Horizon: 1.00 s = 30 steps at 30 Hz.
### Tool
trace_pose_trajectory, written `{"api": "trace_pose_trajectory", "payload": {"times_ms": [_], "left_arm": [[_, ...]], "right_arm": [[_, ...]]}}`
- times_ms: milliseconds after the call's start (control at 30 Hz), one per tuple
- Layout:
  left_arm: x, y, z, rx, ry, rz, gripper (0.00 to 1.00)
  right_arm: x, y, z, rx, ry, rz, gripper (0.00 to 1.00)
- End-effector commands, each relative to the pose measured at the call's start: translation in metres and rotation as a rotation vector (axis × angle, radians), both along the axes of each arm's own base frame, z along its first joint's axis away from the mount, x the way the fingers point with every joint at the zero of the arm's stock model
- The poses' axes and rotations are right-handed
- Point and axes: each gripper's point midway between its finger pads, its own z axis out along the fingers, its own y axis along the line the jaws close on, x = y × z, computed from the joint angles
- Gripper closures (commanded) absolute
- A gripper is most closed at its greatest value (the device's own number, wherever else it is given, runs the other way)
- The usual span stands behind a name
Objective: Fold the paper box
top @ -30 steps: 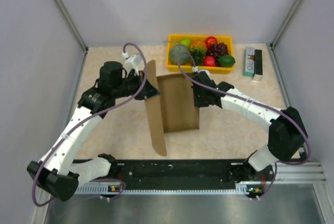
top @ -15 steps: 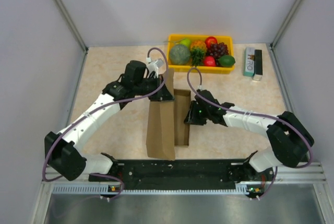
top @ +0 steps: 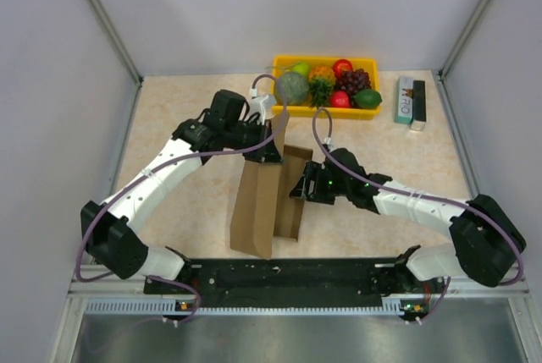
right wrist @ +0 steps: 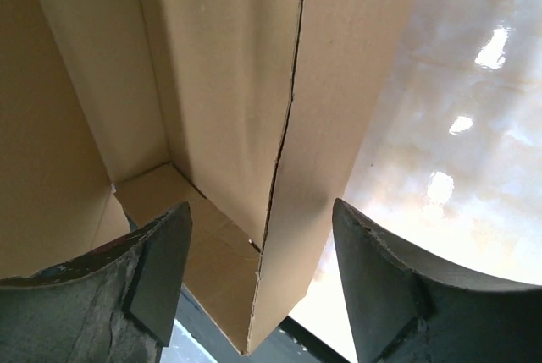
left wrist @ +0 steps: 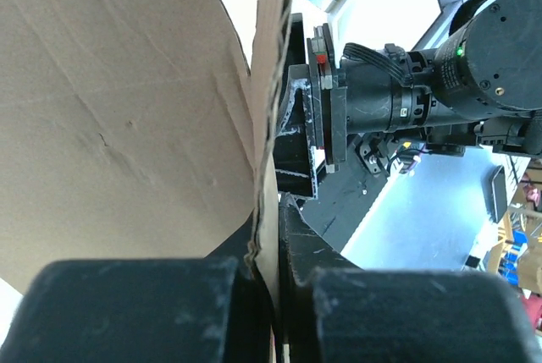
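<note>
The paper box [top: 258, 202] is brown corrugated cardboard, half folded, standing on the table's middle with a tall panel raised on its left. My left gripper [top: 273, 147] is shut on that panel's top edge; in the left wrist view the cardboard [left wrist: 118, 109] runs pinched between the fingers of the left gripper [left wrist: 275, 304]. My right gripper [top: 301, 189] stands open at the box's right wall. In the right wrist view the right gripper [right wrist: 258, 278] straddles a wall corner of the box [right wrist: 229, 84], fingers apart and touching nothing.
A yellow tray [top: 324, 112] of fruit stands at the back. A small printed carton [top: 410, 101] lies to its right. Grey walls close in both sides. The black rail [top: 288, 278] with the arm bases runs along the near edge.
My right gripper has opened and let go of the box wall, sliding toward the near left. My left gripper carried the raised panel rightward over the box.
</note>
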Motion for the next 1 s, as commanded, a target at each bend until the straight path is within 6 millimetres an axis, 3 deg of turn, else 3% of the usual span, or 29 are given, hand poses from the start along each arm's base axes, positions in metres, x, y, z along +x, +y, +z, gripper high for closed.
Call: {"api": "trace_pose_trajectory", "payload": {"times_ms": [0, 67, 200, 333, 367, 433, 467, 567, 600, 667, 767, 967], "left_arm": [[0.012, -0.002, 0.009, 0.034, -0.135, -0.077, 0.99], [0.015, 0.001, 0.009, 0.062, -0.146, -0.08, 0.97], [0.018, 0.01, 0.016, 0.13, -0.206, -0.107, 0.92], [0.023, 0.015, 0.026, 0.162, -0.238, -0.103, 0.88], [0.023, 0.013, 0.029, 0.151, -0.24, -0.109, 0.84], [0.023, 0.009, 0.037, 0.125, -0.238, -0.107, 0.74], [0.021, 0.007, 0.04, 0.109, -0.233, -0.114, 0.65], [0.017, 0.004, 0.051, 0.061, -0.258, -0.116, 0.54], [0.015, 0.005, 0.044, 0.059, -0.244, -0.107, 0.5], [0.015, 0.005, 0.048, 0.041, -0.271, -0.102, 0.46], [0.012, 0.007, 0.041, 0.051, -0.256, -0.105, 0.43], [0.018, 0.027, 0.049, 0.129, -0.339, -0.036, 0.39]], "right_arm": [[0.004, -0.008, 0.016, 0.012, -0.054, -0.009, 0.28], [0.007, -0.024, 0.013, -0.039, -0.089, -0.024, 0.16], [0.003, -0.057, 0.021, -0.15, -0.181, 0.013, 0.08], [0.008, -0.068, 0.071, -0.156, -0.338, 0.026, 0.04], [0.009, -0.066, 0.092, -0.122, -0.387, 0.025, 0.02], [0.009, -0.059, 0.108, -0.076, -0.41, 0.039, 0.01], [0.011, -0.056, 0.114, -0.063, -0.411, 0.04, 0.01], [0.012, -0.042, 0.12, 0.002, -0.414, 0.069, 0.01], [0.014, -0.037, 0.123, 0.031, -0.423, 0.07, 0.01], [0.017, -0.025, 0.137, 0.1, -0.448, 0.086, 0.01], [0.027, -0.021, 0.14, 0.082, -0.46, 0.082, 0.01], [0.056, -0.047, 0.145, -0.062, -0.622, 0.096, 0.01]]}}
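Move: My left hand pinches the far upper edge of the paper box's big lid panel; the panel's middle is about 8 cm back, 2 cm left and 9 cm below. The open tray lies roughly 4 cm back, 4 cm right and 14 cm below that hand. My right hand, already half open, straddles the tray's right-hand wall, centred 3 cm or so below it. From the right hand the tray's middle is some 3 cm left, 1 cm back and 5 cm below. I back my right hand off the tray's right-hand wall, first about 6 cm to the right with the fingers spreading fully, then some 10 cm up, easing back left and slightly forward at the end while the fingers tilt upward about 20 degrees. Meanwhile I open my left fingers wide and let go of the lid panel, lifting that hand only a couple of centimetres so the panel stays between them. ##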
